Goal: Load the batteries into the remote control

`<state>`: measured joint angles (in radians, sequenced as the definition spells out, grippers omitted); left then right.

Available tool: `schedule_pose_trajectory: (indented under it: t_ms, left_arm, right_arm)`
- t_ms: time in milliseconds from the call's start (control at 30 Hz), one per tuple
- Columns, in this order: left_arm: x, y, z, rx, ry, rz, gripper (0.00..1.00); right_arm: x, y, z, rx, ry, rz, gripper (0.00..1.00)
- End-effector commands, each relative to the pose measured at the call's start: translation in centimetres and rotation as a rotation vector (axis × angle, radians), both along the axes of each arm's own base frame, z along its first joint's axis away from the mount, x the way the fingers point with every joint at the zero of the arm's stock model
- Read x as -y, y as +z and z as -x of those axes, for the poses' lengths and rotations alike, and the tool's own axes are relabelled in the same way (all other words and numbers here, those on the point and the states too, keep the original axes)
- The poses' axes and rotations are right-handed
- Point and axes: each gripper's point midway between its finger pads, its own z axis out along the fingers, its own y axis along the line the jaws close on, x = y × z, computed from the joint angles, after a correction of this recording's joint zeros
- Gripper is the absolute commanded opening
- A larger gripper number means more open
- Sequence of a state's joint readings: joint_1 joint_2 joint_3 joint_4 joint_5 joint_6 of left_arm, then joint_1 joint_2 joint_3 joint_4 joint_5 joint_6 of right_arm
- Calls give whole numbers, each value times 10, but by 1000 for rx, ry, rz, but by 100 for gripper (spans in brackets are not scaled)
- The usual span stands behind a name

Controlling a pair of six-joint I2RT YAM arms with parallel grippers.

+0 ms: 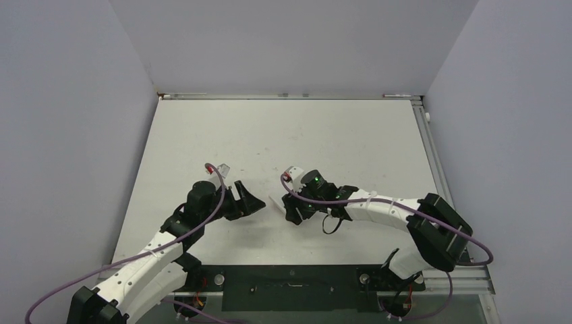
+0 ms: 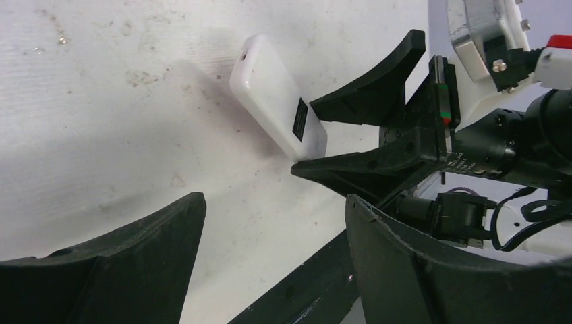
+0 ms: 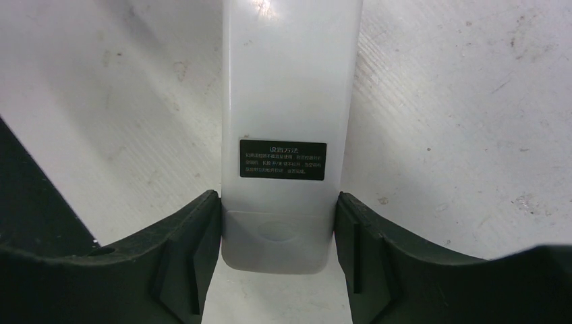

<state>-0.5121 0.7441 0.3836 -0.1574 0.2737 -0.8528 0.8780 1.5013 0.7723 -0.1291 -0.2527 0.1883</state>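
The remote control (image 3: 290, 101) lies with its plain white back and a black label facing up, its battery cover end between my right fingers. My right gripper (image 3: 278, 223) is shut on the remote control, one finger pressed to each long side. In the top view the remote control (image 1: 276, 202) shows as a small white sliver between the two grippers. My left gripper (image 2: 273, 216) stands open just left of it with only bare table between its fingers. From the left wrist the remote control (image 2: 276, 104) sticks out of the right gripper's black fingers (image 2: 364, 101). The batteries are out of view.
The white tabletop (image 1: 290, 135) is scuffed and bounded by grey walls on three sides. A metal rail (image 1: 432, 155) runs along its right edge. A black mounting plate (image 1: 290, 287) lies at the near edge between the arm bases.
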Motion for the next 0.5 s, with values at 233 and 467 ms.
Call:
schedule_pose_trajectory:
  t_ms: [233, 467]
  left_arm:
    - [32, 40, -8, 111, -109, 293, 75]
    - [40, 64, -9, 178, -147, 400, 76]
  right_arm:
    - [-26, 89, 6, -58, -31, -491, 9]
    - [-34, 124, 20, -126, 14, -696, 9]
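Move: Pinched by its battery-cover end in the right gripper, the remote control slants away over the table, its middle about 2 cm ahead and 3 cm left of the right hand. The open left gripper waits some 10 cm to the right hand's left, 1 cm farther out and about 7 cm higher. From the left hand the remote's middle is roughly level, 7 cm to the right and 7 cm below. Lifting the remote about 7 cm, with a slight drift back, the right hand keeps its pinch and swings its fingertips up some 25 degrees, from pointing steeply down to more level towards the left gripper. The left hand goes about 3 cm right towards the remote, rising late by 2 cm and tipping its fingers up some 15 degrees; its fingers stay open. ##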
